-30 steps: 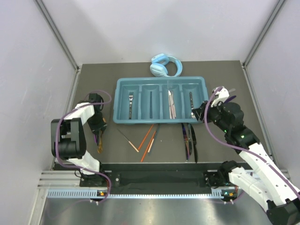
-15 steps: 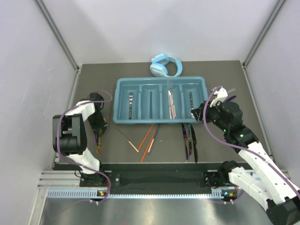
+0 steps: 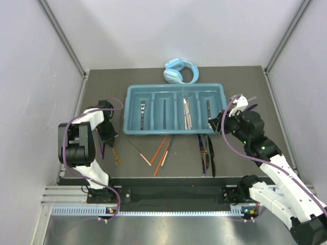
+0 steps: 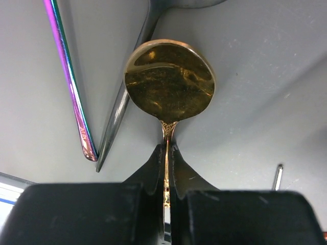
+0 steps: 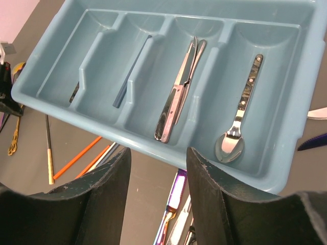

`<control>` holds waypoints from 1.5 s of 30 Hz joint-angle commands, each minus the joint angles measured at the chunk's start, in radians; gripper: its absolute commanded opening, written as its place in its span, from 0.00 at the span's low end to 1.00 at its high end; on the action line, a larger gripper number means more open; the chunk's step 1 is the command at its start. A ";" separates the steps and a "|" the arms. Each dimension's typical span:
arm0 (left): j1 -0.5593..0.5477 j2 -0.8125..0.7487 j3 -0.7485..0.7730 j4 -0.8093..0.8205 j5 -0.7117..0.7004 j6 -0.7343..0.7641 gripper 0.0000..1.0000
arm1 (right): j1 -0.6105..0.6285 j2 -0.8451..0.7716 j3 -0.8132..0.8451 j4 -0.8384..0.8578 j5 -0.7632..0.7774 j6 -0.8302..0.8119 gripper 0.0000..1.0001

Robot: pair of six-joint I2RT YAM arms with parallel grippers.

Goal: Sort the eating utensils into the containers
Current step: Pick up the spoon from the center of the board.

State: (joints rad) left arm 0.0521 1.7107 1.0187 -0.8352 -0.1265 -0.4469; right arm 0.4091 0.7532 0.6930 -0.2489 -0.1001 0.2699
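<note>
My left gripper (image 3: 107,135) (image 4: 167,148) is shut on the neck of a gold spoon (image 4: 170,81) (image 3: 116,155), left of the teal tray (image 3: 173,88). My right gripper (image 3: 215,122) (image 5: 157,155) is open and empty above the tray's near right corner (image 5: 265,178). In the tray lie a fork (image 3: 142,109), knives (image 3: 187,113) (image 5: 179,97) and a silver spoon (image 3: 209,113) (image 5: 236,138). Orange chopsticks (image 3: 162,149) (image 5: 82,155) and dark and purple knives (image 3: 207,150) (image 5: 173,204) lie on the table in front of the tray.
Light blue headphones (image 3: 179,71) lie behind the tray. A thin dark stick with an orange tip (image 3: 139,150) lies left of the chopsticks. A purple iridescent handle (image 4: 69,76) and a dark handle (image 4: 122,102) lie beside the gold spoon. Grey walls close in the table.
My left gripper has turned with the gold spoon, which now points toward the lower right instead of straight down. The right arm has not moved.
</note>
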 commanded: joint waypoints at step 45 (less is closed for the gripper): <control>-0.049 -0.197 0.142 -0.090 0.042 -0.050 0.00 | -0.012 0.047 -0.020 0.063 -0.029 0.014 0.47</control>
State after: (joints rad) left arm 0.0067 1.5593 1.1290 -0.8829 -0.0864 -0.4988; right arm 0.4080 0.7952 0.6750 -0.2230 -0.1188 0.2733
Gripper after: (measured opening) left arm 0.021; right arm 0.477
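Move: The left gripper is already shut on the gold spoon. The tray's rightmost compartment, where one spoon already lies, is some 18 cm ahead and 50 cm to its right, roughly level in height. The tray's middle is about 18 cm ahead and 33 cm right, the pale-handled stick 14 cm right and 4 cm back, and the purple utensil 6 cm left and 2 cm ahead. From the right gripper that compartment lies about 17 cm ahead, 2 cm left and 21 cm below. Keep the left gripper pinched on the gold spoon just behind its bowl and first carry it nearly level to the right, about 2 cm, away from the purple utensil. Then raise it some 6 cm while reaching about 3 cm forward towards the tray, tilting the downward-pointing fingers slightly forward, roughly 10 degrees. ##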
